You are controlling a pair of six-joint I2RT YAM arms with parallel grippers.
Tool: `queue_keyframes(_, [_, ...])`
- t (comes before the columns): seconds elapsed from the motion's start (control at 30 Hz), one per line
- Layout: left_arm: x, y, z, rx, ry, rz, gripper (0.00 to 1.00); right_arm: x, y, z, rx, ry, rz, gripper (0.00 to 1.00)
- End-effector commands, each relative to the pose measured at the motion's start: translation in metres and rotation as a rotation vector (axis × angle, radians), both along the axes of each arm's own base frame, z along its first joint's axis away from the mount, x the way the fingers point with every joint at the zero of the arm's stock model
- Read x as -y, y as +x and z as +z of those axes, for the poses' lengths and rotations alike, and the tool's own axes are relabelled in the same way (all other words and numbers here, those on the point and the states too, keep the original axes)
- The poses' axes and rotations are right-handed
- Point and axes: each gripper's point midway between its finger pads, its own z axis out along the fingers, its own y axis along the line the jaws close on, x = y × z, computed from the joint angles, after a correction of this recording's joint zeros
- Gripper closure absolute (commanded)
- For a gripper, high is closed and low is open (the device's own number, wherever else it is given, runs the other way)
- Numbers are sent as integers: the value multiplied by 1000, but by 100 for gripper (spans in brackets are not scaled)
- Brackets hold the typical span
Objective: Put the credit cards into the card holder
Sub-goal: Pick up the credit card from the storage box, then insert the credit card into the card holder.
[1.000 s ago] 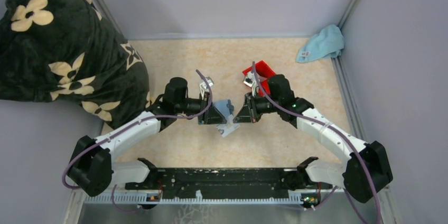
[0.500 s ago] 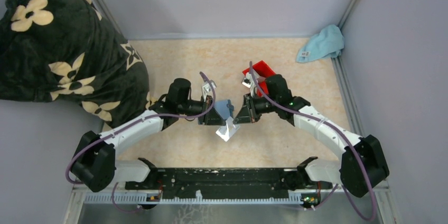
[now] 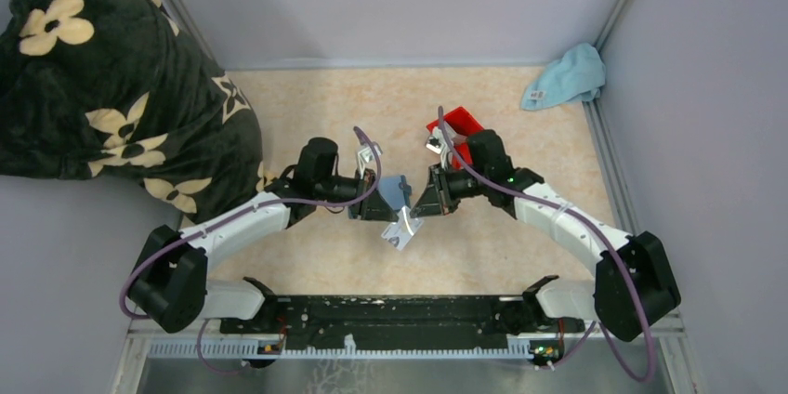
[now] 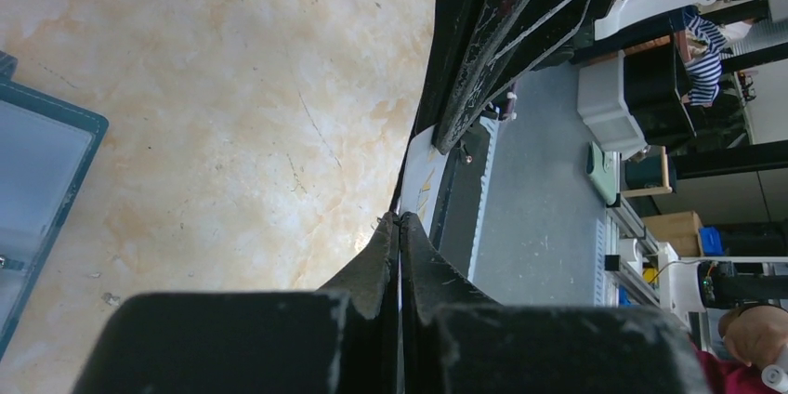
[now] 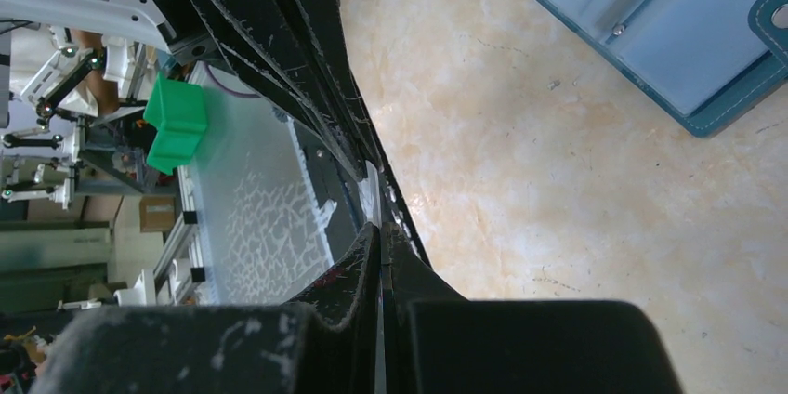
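The card holder [image 3: 394, 190], a teal wallet lying open, rests on the beige table between both grippers. It also shows at the left edge of the left wrist view [image 4: 42, 180] and at the top right of the right wrist view [image 5: 664, 36]. A silver credit card [image 3: 402, 228] hangs tilted just in front of it. My left gripper [image 3: 381, 211] and right gripper [image 3: 420, 207] meet over this card. Each is shut with a thin pale card edge between its fingers [image 4: 399, 222] [image 5: 379, 227]. No other credit card is in view.
A red bin [image 3: 456, 124] sits right behind the right wrist. A light blue cloth [image 3: 567, 76] lies in the far right corner. A dark flowered blanket [image 3: 102, 78] fills the far left. Grey walls close in the table; its black front rail [image 3: 390, 315] runs along the near edge.
My left gripper has closed from half open to shut beside the right one. The card still hangs tilted between them. Both arms shifted slightly.
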Motion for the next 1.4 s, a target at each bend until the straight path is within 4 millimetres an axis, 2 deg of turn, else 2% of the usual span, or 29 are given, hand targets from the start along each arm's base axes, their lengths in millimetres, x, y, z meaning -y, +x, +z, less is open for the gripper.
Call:
queue_keyframes(0.0, [5, -1, 7, 19, -26, -27, 100, -11, 21, 39, 136, 107, 18, 100])
queue_keyframes(0.2, [5, 2, 3, 7, -11, -4, 100, -10, 27, 39, 138, 106, 7, 100])
queue_keyframes(0.3, [2, 14, -3, 26, 22, 71, 100, -8, 35, 36, 137, 94, -18, 100])
queue_keyframes(0.4, [-3, 30, -14, 30, 81, 172, 100, -5, 46, 34, 137, 86, -62, 84])
queue_keyframes(0.47, [-6, 42, -20, 29, 116, 251, 100, -3, 53, 34, 142, 85, -93, 77])
queue_keyframes(0.63, [-15, 62, -34, 5, 166, 395, 100, 0, 70, 32, 157, 69, -162, 66])
queue_keyframes(0.83, [-38, 87, -41, -47, 161, 542, 100, 2, 89, 21, 166, 25, -228, 65])
queue_keyframes(1.07, [-65, 101, -53, -137, 100, 622, 100, 2, 105, -3, 148, -37, -266, 65])
queue_keyframes(1.37, [-69, 106, -71, -217, 61, 667, 100, 1, 120, -32, 135, -138, -316, 65])
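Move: Both hands' fingertips still hold the credit card, which lies about 2 cm back and 2 cm to the right of the left hand. From the left hand the open card holder lies some 13 cm ahead, 5 cm to the left and 15 cm below. From the right hand the holder is about 13 cm ahead, 9 cm left and 16 cm down; the red storage box is roughly 29 cm ahead, 16 cm right and 15 cm down. Left hand swings the card about 10 cm forward, left, down over the holder; right hand opens, follows forward. ##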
